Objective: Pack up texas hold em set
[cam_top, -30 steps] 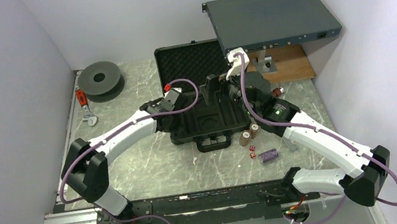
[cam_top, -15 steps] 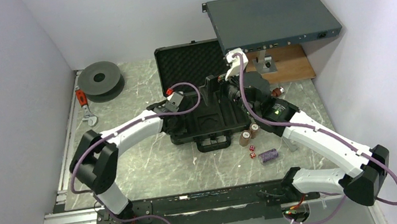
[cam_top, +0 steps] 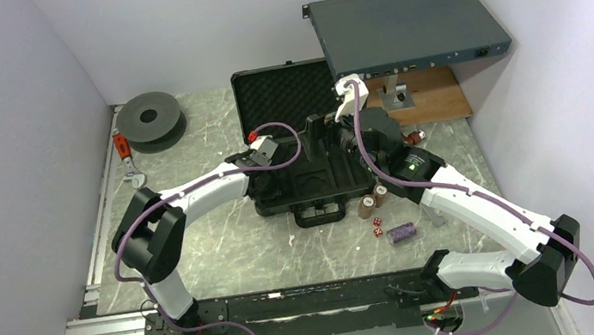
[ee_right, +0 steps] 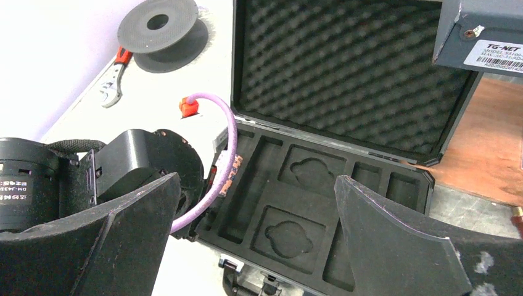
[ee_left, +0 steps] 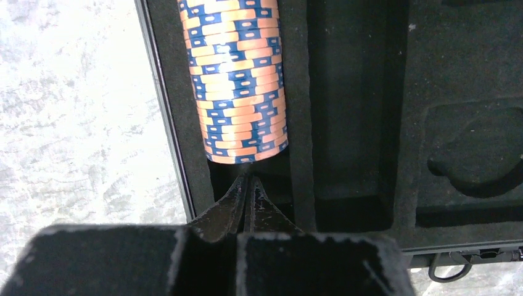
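The black briefcase point(cam_top: 313, 184) lies open mid-table, its egg-crate foam lid point(ee_right: 345, 68) raised at the back. An orange-and-blue chip stack point(ee_left: 237, 80) lies on its side in the leftmost slot of the tray point(ee_left: 469, 61). My left gripper point(ee_left: 250, 179) is shut and holds nothing. Its tips sit in that slot, right at the near end of the stack. My right gripper point(ee_right: 256, 179) hangs wide open above the tray's right half, empty. Two brown chip stacks point(cam_top: 373, 202), a purple stack point(cam_top: 402, 232) and small red dice point(cam_top: 377, 227) rest on the table right of the case.
A large grey metal rack box point(cam_top: 405, 28) overhangs a wooden board point(cam_top: 436, 97) behind the case's right side. A dark round spool point(cam_top: 150, 116) and a red-handled wrench point(cam_top: 129, 159) lie at the far left. White walls close in on both sides.
My left arm has lowered into the tray's leftmost slot, and its jaws have closed. The right arm has barely moved and stays open.
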Robot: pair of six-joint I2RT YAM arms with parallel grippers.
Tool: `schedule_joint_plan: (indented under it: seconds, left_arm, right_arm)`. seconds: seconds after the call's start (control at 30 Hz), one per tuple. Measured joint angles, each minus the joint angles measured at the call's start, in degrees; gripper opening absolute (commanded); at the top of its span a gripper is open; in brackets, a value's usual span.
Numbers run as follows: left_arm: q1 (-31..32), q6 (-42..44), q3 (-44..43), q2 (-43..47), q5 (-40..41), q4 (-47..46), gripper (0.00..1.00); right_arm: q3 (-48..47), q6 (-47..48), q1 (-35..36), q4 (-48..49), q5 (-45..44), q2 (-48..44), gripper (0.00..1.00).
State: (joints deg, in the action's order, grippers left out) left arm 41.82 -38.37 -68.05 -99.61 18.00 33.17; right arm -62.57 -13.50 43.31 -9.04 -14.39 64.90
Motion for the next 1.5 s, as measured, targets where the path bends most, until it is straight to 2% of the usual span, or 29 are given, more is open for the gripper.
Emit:
schedule_joint_plan:
  seconds: [0.33,1.07,1.5]
  left_arm:
    - [-1.6,0.3,-1.0,-1.7,1.4,0.0,0.0]
    - [-6.2,2.4,-8.1,-6.1,-2.3,0.5,0.0]
    - [-8.5,4.9,-9.5,-7.2,-3.7,0.1,0.0]
  right_arm:
    - [0.0,0.0,0.0,-0.2,0.0,0.5,1.0]
    - [0.0,0.0,0.0,-0.5,0.2,0.9,1.0]
    - [0.0,0.0,0.0,-0.8,0.0,2.3,1.0]
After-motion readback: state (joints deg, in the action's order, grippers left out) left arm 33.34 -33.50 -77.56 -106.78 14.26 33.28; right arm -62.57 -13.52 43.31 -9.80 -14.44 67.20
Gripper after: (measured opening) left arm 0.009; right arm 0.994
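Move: The poker chip stack lies in the case's leftmost slot, its middle about 5 cm ahead of the left hand, barely left and 1 cm below; that slot's far end is some 14 cm ahead and 1 cm left. The empty slot beside it centres 6 cm ahead and 4 cm right, the nearer card well 2 cm ahead and 10 cm right. From the raised right hand, the stack is about 5 cm ahead, 13 cm left and 26 cm below. Forward along the leftmost slot, nearly level, the left hand travels about 6 cm with a slight drift to its left, pushing the near end of the chip stack with its shut fingertips towards the slot's far end. The fingers stay closed and pointing steeply down, the wrist hardly turning. The open right hand sinks nearly 2 cm above the case. ##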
